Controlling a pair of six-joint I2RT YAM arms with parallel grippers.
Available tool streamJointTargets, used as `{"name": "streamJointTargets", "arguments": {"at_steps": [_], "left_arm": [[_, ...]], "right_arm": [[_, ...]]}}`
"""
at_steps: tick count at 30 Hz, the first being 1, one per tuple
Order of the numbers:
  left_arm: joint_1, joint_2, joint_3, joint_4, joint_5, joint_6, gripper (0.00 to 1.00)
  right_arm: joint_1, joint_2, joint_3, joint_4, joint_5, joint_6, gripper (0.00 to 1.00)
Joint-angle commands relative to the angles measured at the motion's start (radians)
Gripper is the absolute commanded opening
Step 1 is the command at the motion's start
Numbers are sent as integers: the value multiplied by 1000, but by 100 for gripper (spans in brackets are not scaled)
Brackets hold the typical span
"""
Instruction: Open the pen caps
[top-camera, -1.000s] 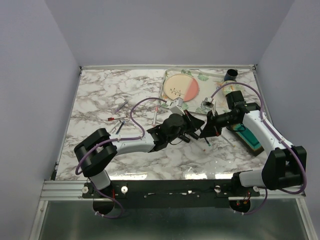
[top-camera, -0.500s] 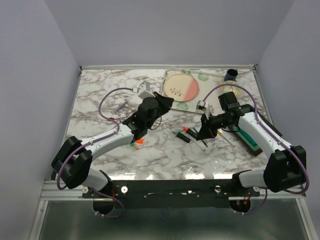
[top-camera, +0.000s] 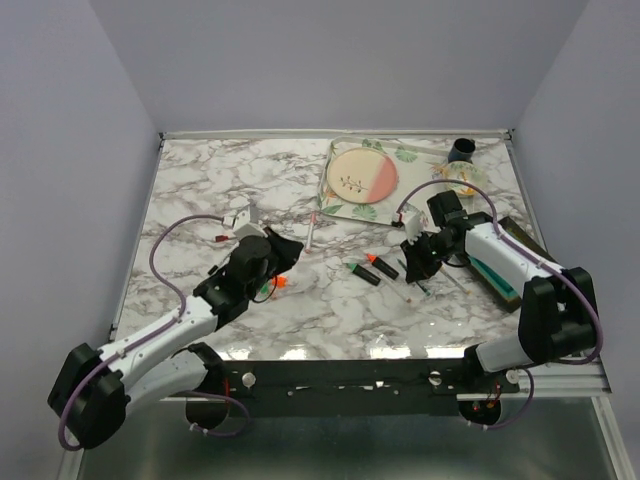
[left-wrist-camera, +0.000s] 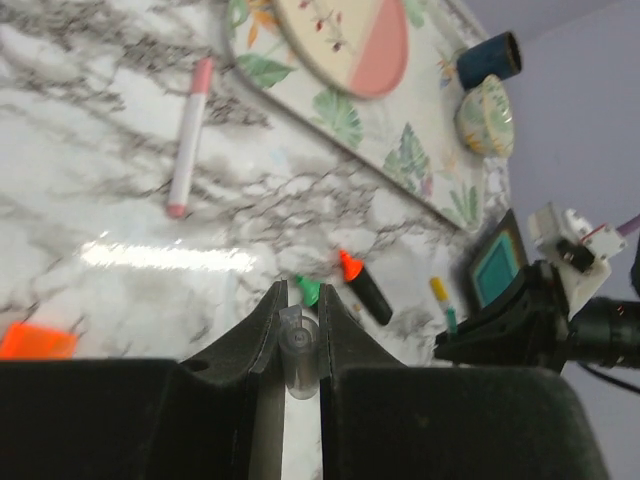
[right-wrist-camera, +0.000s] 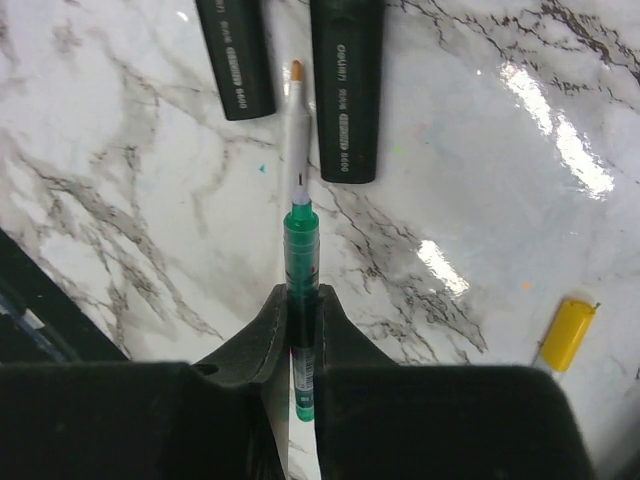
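Observation:
In the left wrist view my left gripper (left-wrist-camera: 301, 292) is shut on a small clear pen cap (left-wrist-camera: 299, 340); seen from above, this gripper (top-camera: 283, 250) hovers left of centre. My right gripper (right-wrist-camera: 302, 298) has a thin green pen (right-wrist-camera: 302, 250) between its fingers, tip pointing away, low over the marble; from above it (top-camera: 415, 265) is right of centre. Two black highlighters (top-camera: 365, 272) (top-camera: 385, 266), with a green and an orange end, lie between the arms. An orange cap (top-camera: 281, 283) lies by the left gripper. A yellow cap (right-wrist-camera: 565, 335) lies to the right.
A leaf-patterned tray (top-camera: 341, 207) with a pink plate (top-camera: 362, 175) stands at the back. A pink pen (top-camera: 312, 232) lies in front of it. A teal box (top-camera: 497, 265) sits at the right edge, a dark cup (top-camera: 462, 150) at the back right. Thin pens (top-camera: 232, 240) lie on the left.
My left arm has drawn back leftwards from the centre, away from the right gripper, carrying the clear cap. The right gripper has sunk towards the table with the green pen.

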Motion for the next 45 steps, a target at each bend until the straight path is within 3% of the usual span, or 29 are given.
{"name": "streamJointTargets", "arguments": {"at_steps": [1, 8, 22, 25, 29, 38, 45], "left_arm": [[-6, -199, -132, -253, 56, -13, 0], [-8, -316, -212, -413, 96, -48, 0], [-8, -138, -231, -530, 54, -124, 1], [-9, -141, -243, -533, 44, -127, 7], [-8, -137, -246, -536, 15, -125, 23], [-8, -118, -239, -536, -11, -125, 43], [-8, -184, -217, -580, -20, -119, 45]], "right_arm": [[3, 51, 10, 38, 103, 9, 18], [3, 124, 25, 30, 93, 15, 27], [3, 147, 30, 27, 87, 21, 36], [3, 142, 32, 27, 87, 21, 38], [3, 130, 28, 28, 94, 20, 40], [-25, 61, 15, 25, 94, 5, 42], [-127, 15, -10, 16, 100, -29, 43]]}}
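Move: The left hand, holding the clear pen cap, is bound for bare table some 10 cm back, 7 cm left and 16 cm below. Beside that spot lie the green cap, about 6 cm back and 7 cm left of the hand, and the orange cap, 5 cm back and 4 cm left. The right hand has the teal pen over its spot, 1 cm right and 5 cm below; the white pen lies 4 cm left, the orange-tipped highlighter 7 cm left and 4 cm forward. Down, back and to the left, the left hand swings the clear cap nearly 20 cm to the table just short of the loose caps, tipping its fingers some 30 degrees steeper, then opens around the cap. Meanwhile the right hand sinks about 4 cm, its fingers spreading to let go of the teal pen beside the white pen, then rises 2 cm, easing right and forward. ##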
